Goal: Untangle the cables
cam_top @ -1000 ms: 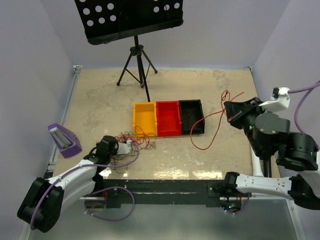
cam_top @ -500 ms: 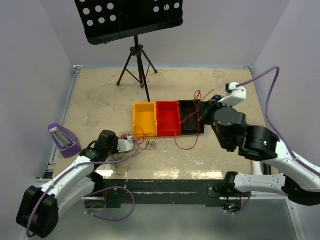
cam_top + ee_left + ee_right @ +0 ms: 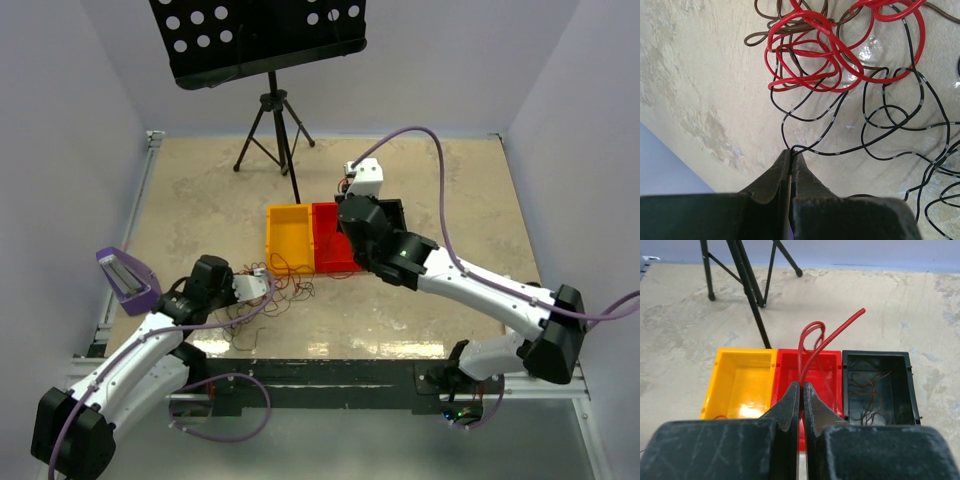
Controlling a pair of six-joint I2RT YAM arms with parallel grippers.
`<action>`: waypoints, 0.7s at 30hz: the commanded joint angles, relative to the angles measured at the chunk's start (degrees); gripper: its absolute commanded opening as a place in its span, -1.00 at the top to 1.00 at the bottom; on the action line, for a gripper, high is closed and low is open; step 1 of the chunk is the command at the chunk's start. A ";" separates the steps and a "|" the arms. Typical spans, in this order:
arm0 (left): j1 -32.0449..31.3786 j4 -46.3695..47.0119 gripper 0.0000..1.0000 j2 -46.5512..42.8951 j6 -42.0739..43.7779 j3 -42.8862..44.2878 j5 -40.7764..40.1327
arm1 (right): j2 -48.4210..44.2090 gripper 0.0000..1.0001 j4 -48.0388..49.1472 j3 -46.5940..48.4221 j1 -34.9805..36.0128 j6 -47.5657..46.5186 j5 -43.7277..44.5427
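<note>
A tangle of thin cables lies on the table in front of the yellow bin. In the left wrist view it shows red loops, brown loops and black strands. My left gripper is shut on several black strands at the tangle's near edge. My right gripper is shut on a red cable that curls up from its tips. It hangs over the red bin, and from above its body hides its fingertips.
The black bin holds thin brown cables; the right arm partly covers it from above. A music stand's tripod stands behind the bins. A purple holder sits at the left edge. Walls close in the table's sides.
My right arm has swung from the table's right side leftward to above the red bin, carrying the red cable along. The left gripper has stayed at the tangle, shifting only slightly.
</note>
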 commanded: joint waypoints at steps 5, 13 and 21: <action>0.30 -0.98 1.00 -1.56 -0.98 -0.62 0.78 | 7.08 1.00 23.54 -4.63 -1.40 -14.84 10.37; 0.30 0.07 1.00 -1.56 -0.55 -1.76 -0.18 | 13.93 1.00 44.74 -10.18 -1.49 -22.78 19.69; 0.30 0.51 1.00 -0.94 -0.28 -1.76 -0.80 | 23.61 1.00 47.66 -8.77 -1.05 -18.82 23.40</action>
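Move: The right hand holds the red cable high over the near part of the bins; the red bin's middle is about 5 cm ahead, in line sideways and some 27 cm below. At that same depth and height, the yellow bin stands 12 cm to this hand's left and the black bin 12 cm to its right. From the left hand, the red bin lies roughly 16 cm ahead, 30 cm right and slightly lower. Right hand lowers the still-pinched red cable about 9 cm and 6 forward towards the red bin, swivelling clockwise. ##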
